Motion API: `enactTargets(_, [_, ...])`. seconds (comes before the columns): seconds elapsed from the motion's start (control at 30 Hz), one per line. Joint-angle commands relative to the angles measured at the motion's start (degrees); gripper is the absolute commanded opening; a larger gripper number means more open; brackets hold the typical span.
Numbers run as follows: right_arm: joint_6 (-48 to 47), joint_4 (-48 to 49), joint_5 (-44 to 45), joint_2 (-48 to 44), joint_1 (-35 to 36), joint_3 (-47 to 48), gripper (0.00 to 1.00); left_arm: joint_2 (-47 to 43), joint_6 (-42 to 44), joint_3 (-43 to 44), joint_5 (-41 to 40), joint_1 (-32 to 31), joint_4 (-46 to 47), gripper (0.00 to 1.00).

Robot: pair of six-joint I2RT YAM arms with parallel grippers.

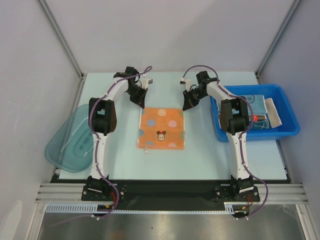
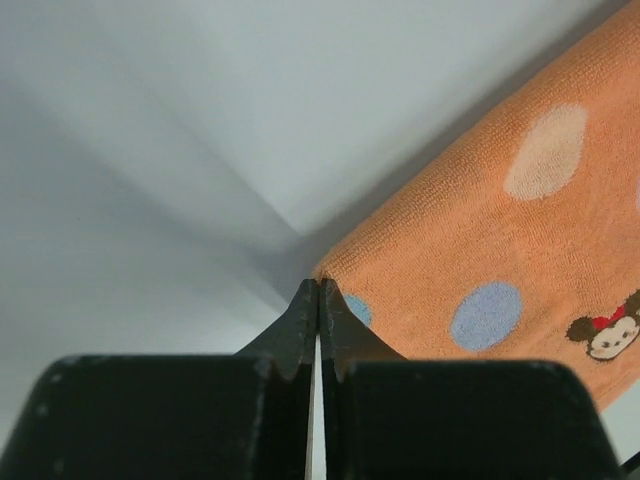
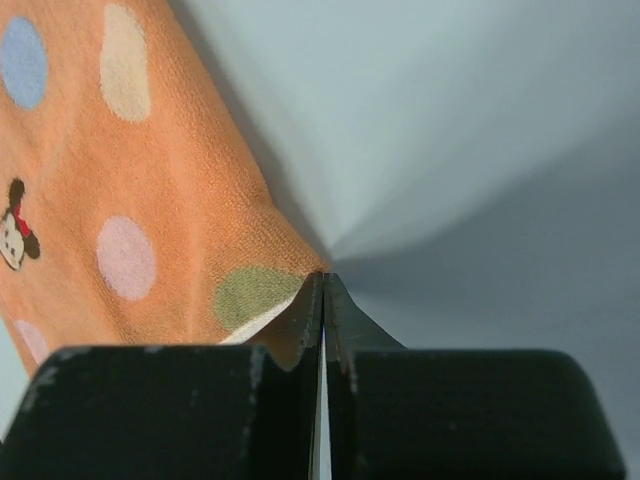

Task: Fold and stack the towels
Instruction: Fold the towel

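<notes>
An orange towel [image 1: 161, 127] with pale dots and a small cartoon mouse lies flat in the middle of the table. My left gripper [image 1: 139, 103] is at its far left corner. In the left wrist view the jaws [image 2: 319, 285] are pressed together right at the corner of the towel [image 2: 520, 250]. My right gripper [image 1: 187, 106] is at the far right corner. In the right wrist view it [image 3: 322, 280] is shut, and the towel's [image 3: 150, 200] corner curls up to the tips, showing a white underside. More towels, one teal-blue [image 1: 257, 107] and one pale [image 1: 274, 112], lie in the bin.
A blue plastic bin [image 1: 250, 136] stands at the right edge of the table beside the right arm. A translucent teal tub [image 1: 70, 142] lies at the left edge by the left arm. Grey walls enclose the back and sides.
</notes>
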Motion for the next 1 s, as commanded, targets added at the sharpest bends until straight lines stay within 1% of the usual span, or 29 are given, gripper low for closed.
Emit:
enactTargets(0.0, [-2.26,2.91,-2.51,-4.21,-0.57,-0.98,0.0,-3.54,0.4,2.54,0.52,-0.29,0.94,0.0])
enactTargets(0.13, [-1.83,4.92,-2.69,-6.23,-0.66,-2.64,0.0,-4.6,0.66,2.46,-0.8,-0.29,0.59,0.0])
enactTargets(0.3, [1.6,14.49,-1.46,-13.51,-0.84,-11.33,0.0,-6.97,0.84,0.7,-1.33,-0.29,1.55,0.0])
enactTargets(0.43, [1.95,16.71,-2.6,-17.12,-0.84,-14.33,0.0,-9.6,0.31,-2.11,-0.98,-0.29,3.83,0.0])
enactTargets(0.57, [1.86,16.45,-2.34,-18.89,-0.31,-15.83,0.0,-12.68,-0.65,-5.45,0.07,-0.29,6.91,0.0])
enactTargets(0.6, [2.65,17.84,-1.38,-18.89,-0.31,-15.92,0.0,-13.29,-0.57,-6.07,0.51,-0.29,7.09,0.0])
enactTargets(0.63, [5.18,18.46,0.11,-18.63,-0.31,-15.75,0.03,-13.39,-0.48,-6.86,0.69,-0.29,7.27,0.0])
enactTargets(0.67, [5.81,17.77,1.78,-17.15,-0.31,-14.35,0.08,-13.3,-0.48,-7.21,0.78,-0.29,7.7,0.0])
enactTargets(0.7, [5.99,17.07,1.44,-16.35,-0.31,-13.55,0.14,-12.95,-0.57,-7.65,0.69,-0.29,7.97,0.0])
enactTargets(0.77, [7.66,16.36,2.14,-14.42,-0.05,-11.71,0.19,-11.11,-0.39,-7.57,0.08,-0.29,7.27,0.0])
enactTargets(0.8, [7.75,14.62,2.23,-12.41,0.04,-9.61,0.25,-10.58,-0.22,-7.57,0.08,-0.29,6.66,0.0])
enactTargets(0.83, [8.19,13.9,2.58,-11.69,0.21,-8.81,0.29,-9.53,-0.22,-7.83,-0.62,-0.29,6.83,0.0])
enactTargets(0.97, [9.07,14.16,3.64,-9.49,0.74,-7.57,0.35,-7.33,-0.39,-7.65,-0.72,-0.29,7.35,0.0])
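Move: The orange towel lies flat between the hands, each closed on one of its far corners. Its middle is about 11 cm back from the left hand and 8 cm to its right, and 11 cm back from the right hand and 8 cm to its left, just below both. The blue bin's middle is some 27 cm right of the right hand and about level with it; the teal tub sits roughly 24 cm left and 16 cm back of the left hand. The towel's far right corner is raised and let go: the right hand goes up about 8 cm, fingertips tilting some 15 degrees forward, opens partway near the top, then sinks about 2 cm and eases slightly forward. The left hand keeps its pinch on the far left corner, rises some 5 cm and dips a little again. ##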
